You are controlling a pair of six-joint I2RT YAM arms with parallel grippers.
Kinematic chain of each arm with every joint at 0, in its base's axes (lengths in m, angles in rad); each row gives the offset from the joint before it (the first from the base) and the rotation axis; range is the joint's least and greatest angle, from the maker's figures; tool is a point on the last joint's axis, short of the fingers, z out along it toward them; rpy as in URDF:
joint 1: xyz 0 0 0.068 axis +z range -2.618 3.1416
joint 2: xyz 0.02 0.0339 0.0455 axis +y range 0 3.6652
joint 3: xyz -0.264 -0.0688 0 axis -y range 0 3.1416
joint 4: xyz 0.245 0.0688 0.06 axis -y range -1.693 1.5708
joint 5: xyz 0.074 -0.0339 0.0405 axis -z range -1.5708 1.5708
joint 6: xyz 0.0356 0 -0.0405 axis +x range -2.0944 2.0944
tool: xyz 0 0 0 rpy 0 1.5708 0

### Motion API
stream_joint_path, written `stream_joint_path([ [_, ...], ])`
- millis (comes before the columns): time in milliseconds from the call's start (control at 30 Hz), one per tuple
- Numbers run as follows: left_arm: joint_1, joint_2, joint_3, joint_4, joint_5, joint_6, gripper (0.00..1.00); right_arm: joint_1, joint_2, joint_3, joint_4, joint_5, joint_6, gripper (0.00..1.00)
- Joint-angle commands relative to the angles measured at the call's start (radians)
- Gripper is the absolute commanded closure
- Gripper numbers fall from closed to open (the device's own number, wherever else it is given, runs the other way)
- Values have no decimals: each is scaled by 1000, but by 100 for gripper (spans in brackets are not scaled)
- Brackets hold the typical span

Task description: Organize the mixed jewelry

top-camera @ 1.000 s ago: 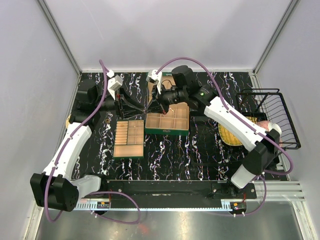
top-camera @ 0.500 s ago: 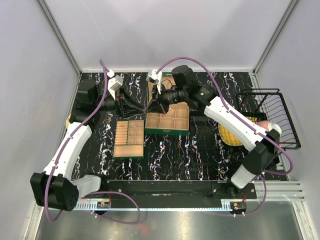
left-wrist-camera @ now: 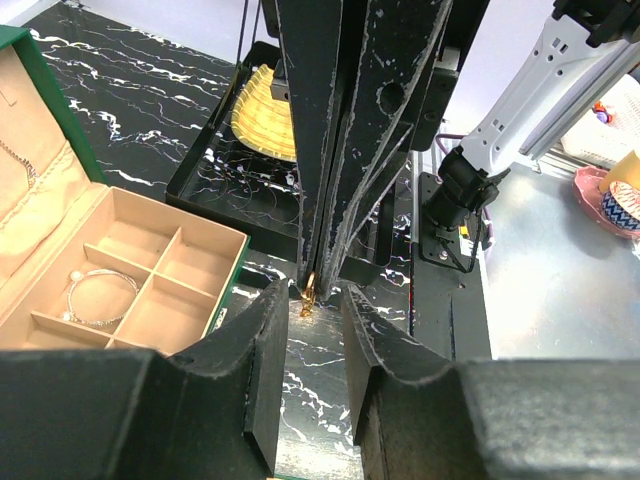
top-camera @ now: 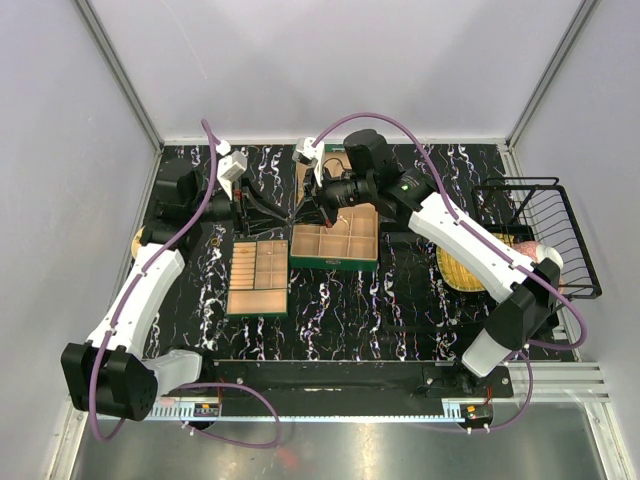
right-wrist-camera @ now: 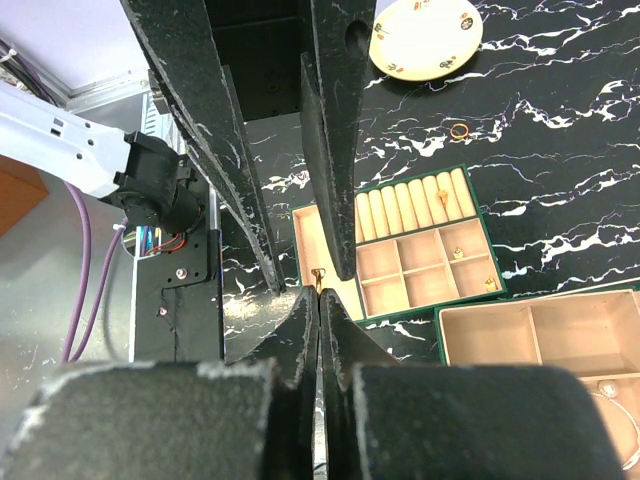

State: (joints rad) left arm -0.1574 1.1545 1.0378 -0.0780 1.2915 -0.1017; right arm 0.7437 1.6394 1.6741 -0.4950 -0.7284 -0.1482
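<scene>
My right gripper (right-wrist-camera: 318, 296) is shut, pinching a small gold-toned ring (right-wrist-camera: 318, 277) at its fingertips above the dark marble table. My left gripper (left-wrist-camera: 312, 298) meets it tip to tip, jaws open on either side of that gold ring (left-wrist-camera: 308, 294) without touching it. From above, the left gripper (top-camera: 291, 216) and right gripper (top-camera: 304, 214) meet at the left edge of the green box (top-camera: 335, 262). A whitish bracelet (left-wrist-camera: 100, 297) lies in one box compartment, and a thin chain (left-wrist-camera: 15, 160) hangs in the lid. Small gold pieces (right-wrist-camera: 457, 253) sit in the tan compartmented tray (right-wrist-camera: 400, 235). A loose gold ring (right-wrist-camera: 459, 130) lies on the table.
The tan tray (top-camera: 257, 278) lies left of the green box. A yellow woven mat (top-camera: 460, 272) and a black wire basket (top-camera: 540, 235) stand at the right. A round patterned dish (right-wrist-camera: 425, 25) sits near the table's left edge.
My left gripper's fingers have drawn closer together around the held ring. The right arm has stayed put.
</scene>
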Motion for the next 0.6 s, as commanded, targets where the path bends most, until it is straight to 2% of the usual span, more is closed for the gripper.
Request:
stream_joint_path([
  [0,-5,4,-4,34,26,22,71,6,-7,38,22,-25,7,100],
  [500,-5,2,2,-31,25,73,89,8,-7,36,24,-19,6,100],
  [567,-5,1,1,-31,23,73,95,6,-6,38,24,-17,6,100],
])
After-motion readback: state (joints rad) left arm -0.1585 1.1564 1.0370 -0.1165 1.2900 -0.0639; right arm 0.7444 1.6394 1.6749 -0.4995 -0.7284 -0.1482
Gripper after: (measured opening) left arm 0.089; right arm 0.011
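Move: The small gold jewelry piece hangs at the right hand's fingertips, level with the left hand and about 1 cm to its right, just between its parted tips; from the right hand it lies about 1 cm to the left. Well below the left hand, some 27 cm down, the compartment tray sits roughly 4 cm ahead and 8 cm left, and the open green jewelry box about 15 cm ahead and 12 cm right. The left fingers close around the gold piece and seem to begin pinching it across from the right fingertips, going from about a third open to nearly shut. The left hand otherwise stays in place, sinking only about half a centimetre, while the right hand holds still and keeps its shut grip on the piece. ##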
